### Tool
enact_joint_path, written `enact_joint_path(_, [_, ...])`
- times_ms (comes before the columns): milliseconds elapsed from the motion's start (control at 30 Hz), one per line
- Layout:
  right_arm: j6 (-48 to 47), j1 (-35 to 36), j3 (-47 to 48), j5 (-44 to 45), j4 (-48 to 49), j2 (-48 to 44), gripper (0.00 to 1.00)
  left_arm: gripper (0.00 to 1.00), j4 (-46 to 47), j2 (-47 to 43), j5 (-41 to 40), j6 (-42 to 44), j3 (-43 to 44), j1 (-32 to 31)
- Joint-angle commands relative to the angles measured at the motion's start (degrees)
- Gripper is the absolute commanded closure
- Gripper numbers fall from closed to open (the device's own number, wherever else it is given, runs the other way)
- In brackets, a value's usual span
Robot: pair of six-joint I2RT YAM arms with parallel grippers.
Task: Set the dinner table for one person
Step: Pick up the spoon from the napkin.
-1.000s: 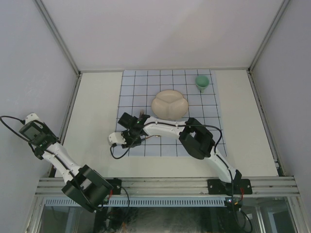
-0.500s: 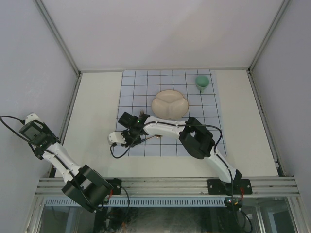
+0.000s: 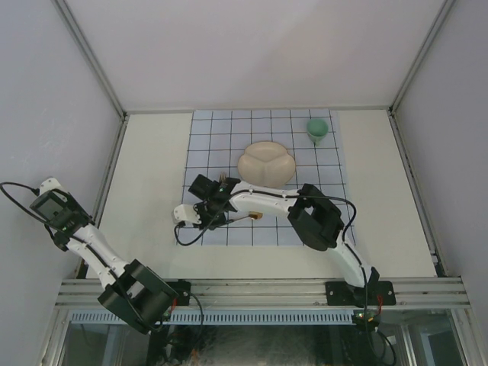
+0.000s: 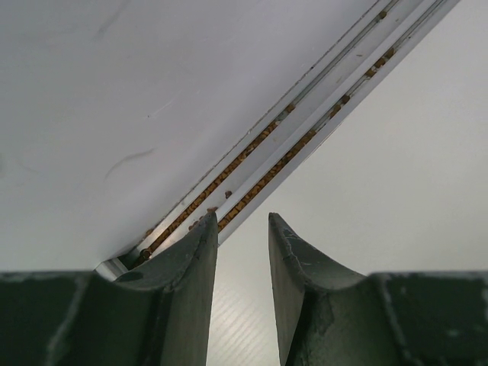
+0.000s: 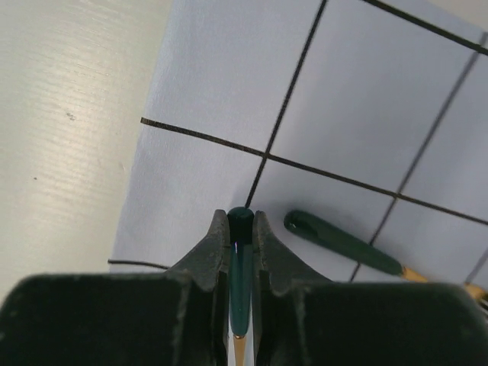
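Note:
The cream-white dinner table (image 3: 149,175) carries a pale-blue grid cloth (image 3: 263,130). On the cloth are a cream divided plate (image 3: 266,162) and a green cup (image 3: 318,130). My right gripper (image 3: 204,213) reaches over the cloth's near left part. In the right wrist view the gripper (image 5: 241,217) is shut on a green-handled utensil (image 5: 241,263) with a gold stem, just above the cloth. A second green-handled utensil (image 5: 343,242) lies on the cloth right beside it. My left gripper (image 3: 47,204) is far left by the wall; its jaws (image 4: 242,229) stand apart and empty.
A metal frame rail (image 4: 297,130) and the white side wall fill the left wrist view. The cloth's left edge (image 5: 145,152) lies just left of my right gripper, with bare table beyond. Enclosure walls stand along the table's back and sides.
My right gripper has shifted slightly right and nearer over the cloth, now holding the utensil. A small gold-brown piece now shows beside the right forearm. The left arm has not moved.

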Motion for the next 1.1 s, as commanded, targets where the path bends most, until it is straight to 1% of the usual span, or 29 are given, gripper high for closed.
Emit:
enact_joint_path(0, [4.8,1.6,0.8,5.0,0.9,-10.0,1.0,0.62,0.0,-2.0,1.5,0.9,2.0,0.6])
enact_joint_path(67, [5.9,2.4,0.8,8.1,1.1,-12.3,1.0,0.62,-0.2,-2.4,2.2,0.8,2.0,0.9])
enact_joint_path(233, [9.2,2.9,-0.3,20.3,2.2,-18.9,1.0,0.62,-0.4,-2.6,5.0,0.7,2.1,1.4])
enact_joint_path(400, [13.2,0.0,-7.8,31.6,6.1,-31.9,1.0,0.62,-0.9,-0.7,9.9,0.4,3.7,1.4])
enact_joint_path(500, [16.1,-4.6,-15.2,36.2,10.6,-41.2,1.0,0.62,-1.9,0.7,13.4,0.2,5.3,1.0])
enact_joint_path(567, [19.2,-10.3,-21.0,34.7,13.8,-47.9,1.0,0.62,-2.7,1.3,13.9,0.1,6.3,-0.7])
enact_joint_path(667, [27.9,-22.0,-23.6,28.4,13.6,-55.0,1.0,0.62,-3.4,0.8,11.5,0.8,7.3,-5.9])
enact_joint_path(700, [29.8,-25.1,-24.3,27.8,13.6,-56.8,1.0,0.62,-3.4,0.4,10.3,1.0,7.4,-7.9])
enact_joint_path(767, [31.5,-29.4,-26.7,30.0,15.4,-60.2,1.0,0.62,-3.6,0.1,8.4,1.2,8.1,-11.5])
enact_joint_path(867, [32.0,-32.3,-33.5,35.5,22.7,-66.9,1.0,0.62,-4.5,1.1,7.8,0.2,9.9,-12.6])
enact_joint_path(967, [30.2,-32.6,-41.4,40.3,30.7,-70.9,1.0,0.62,-5.6,2.3,7.7,-0.5,11.4,-12.6])
enact_joint_path(1067, [27.9,-32.2,-44.3,43.5,29.5,-69.5,1.0,0.62,-5.8,2.4,7.1,-0.9,12.1,-12.7])
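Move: The right hand already pinches the spoon by its handle end, low over the napkin; the bare napkin right of the plate lies about 34 cm to its right and 11 cm ahead. The fork is some 9 cm ahead and 3 cm right, the plate about 19 cm ahead and 18 cm right, the cup roughly 30 cm ahead and 33 cm right. From the left hand, that bare spot is about 73 cm right, 13 cm ahead and 15 cm lower. Keeping its pinch on the spoon's handle, the right hand first lifts nearly straight up, then swings right and somewhat forward over the napkin's right side, ending about 35 cm to the right and 30 cm higher. Its wrist turns clockwise and tips up until the fingers point nearly forward. The left hand, empty, drifts some 9 cm forward and right, rising slightly and turning about 20 degrees clockwise. ##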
